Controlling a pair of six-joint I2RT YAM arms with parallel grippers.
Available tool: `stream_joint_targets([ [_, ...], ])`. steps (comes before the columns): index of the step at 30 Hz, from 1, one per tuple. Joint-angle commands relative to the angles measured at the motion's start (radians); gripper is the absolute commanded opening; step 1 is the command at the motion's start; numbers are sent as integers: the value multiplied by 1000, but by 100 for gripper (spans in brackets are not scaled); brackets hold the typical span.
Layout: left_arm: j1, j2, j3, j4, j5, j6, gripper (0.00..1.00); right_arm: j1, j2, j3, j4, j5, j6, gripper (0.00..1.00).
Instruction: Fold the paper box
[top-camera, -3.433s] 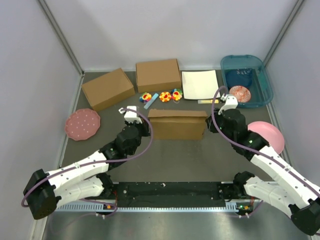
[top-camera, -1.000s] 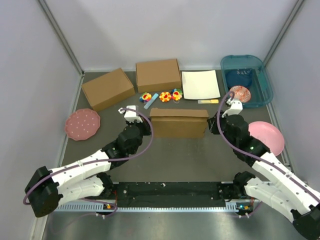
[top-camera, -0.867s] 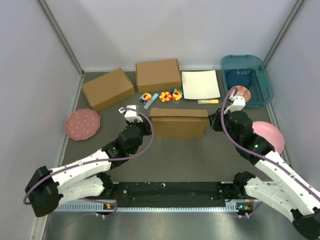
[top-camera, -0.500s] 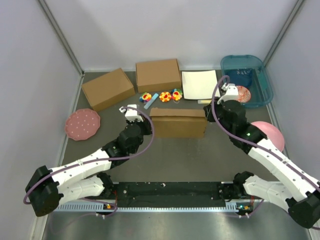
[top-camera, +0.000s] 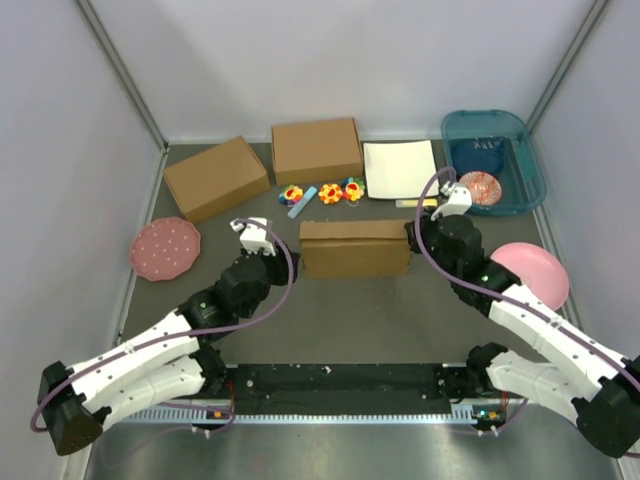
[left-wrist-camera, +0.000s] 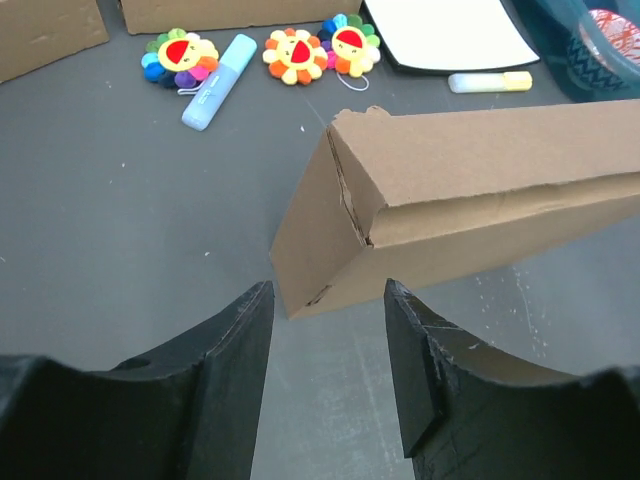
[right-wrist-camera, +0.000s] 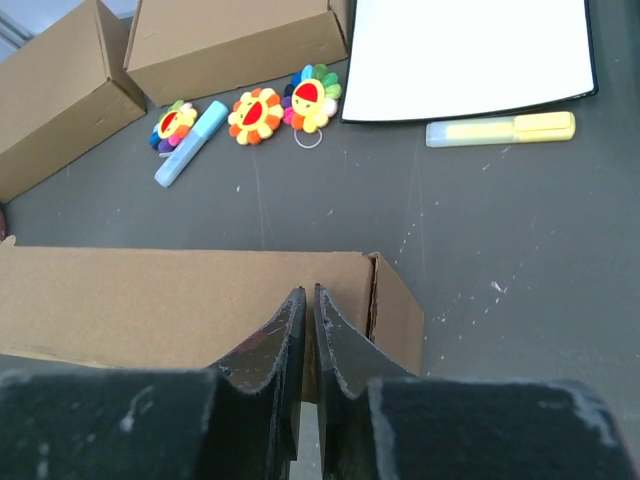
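Note:
The paper box (top-camera: 355, 248) is a shut, shallow brown cardboard mailer standing on its long edge in the middle of the table. The left wrist view shows its left end (left-wrist-camera: 440, 200), the right wrist view its top and right end (right-wrist-camera: 180, 300). My left gripper (top-camera: 287, 260) (left-wrist-camera: 327, 290) stands open just short of the box's near left corner, with nothing between its fingers. My right gripper (top-camera: 413, 236) (right-wrist-camera: 309, 292) is shut, its tips over the box's top near the right end. I cannot tell if they touch the cardboard.
Two smaller brown boxes (top-camera: 215, 177) (top-camera: 316, 150) and a white sheet (top-camera: 400, 168) line the back. Flower toys (top-camera: 322, 192), a blue marker (left-wrist-camera: 212, 82) and a yellow highlighter (right-wrist-camera: 500, 130) lie behind the mailer. There is a teal bin (top-camera: 495, 160) at back right, a pink plate (top-camera: 165, 248) left, a pink bowl (top-camera: 530, 272) right.
My left gripper has opened and drawn back from the box's left end. My right gripper barely moved and stayed by the box's right end, its jaws closing.

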Motion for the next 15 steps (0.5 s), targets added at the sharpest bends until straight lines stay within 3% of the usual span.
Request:
stream_joint_targets([
  [1, -5, -97, 55, -44, 29, 49, 55, 6, 39, -13, -88, 19, -8, 8],
  [9, 5, -48, 173, 112, 3, 101, 56, 6, 64, 5, -87, 19, -14, 8],
  [12, 27, -2, 200, 207, 20, 126, 41, 5, 62, 5, -87, 17, -17, 8],
  [13, 36, 14, 208, 223, 47, 124, 21, 6, 62, 5, -87, 16, -15, 8],
  [15, 74, 70, 222, 240, 95, 104, 7, 5, 64, 4, -88, 13, -14, 8],
])
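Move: The standing paper box has its middle roughly 7 cm ahead of the left gripper, 13 cm to its right and 8 cm lower; its left end is close by. The blue marker lies about 25 cm straight ahead of this hand and the middle flower toy about 27 cm ahead, 7 cm right, both some 17 cm down. From the right gripper the box's middle is 2 cm ahead, 11 cm left, 9 cm below; the yellow marker is about 19 cm ahead, 2 cm right, 17 cm down. Lift the left gripper about 10 cm, beginning with a slight draw back, then easing forward past its starting place, so it clears the top of the box's left end. Tip its fingers up some 10 degrees and close them most of the way late in the rise. Keep the right gripper's nearly shut fingertips at the top of the box's right end, easing them forward barely 1 cm. ##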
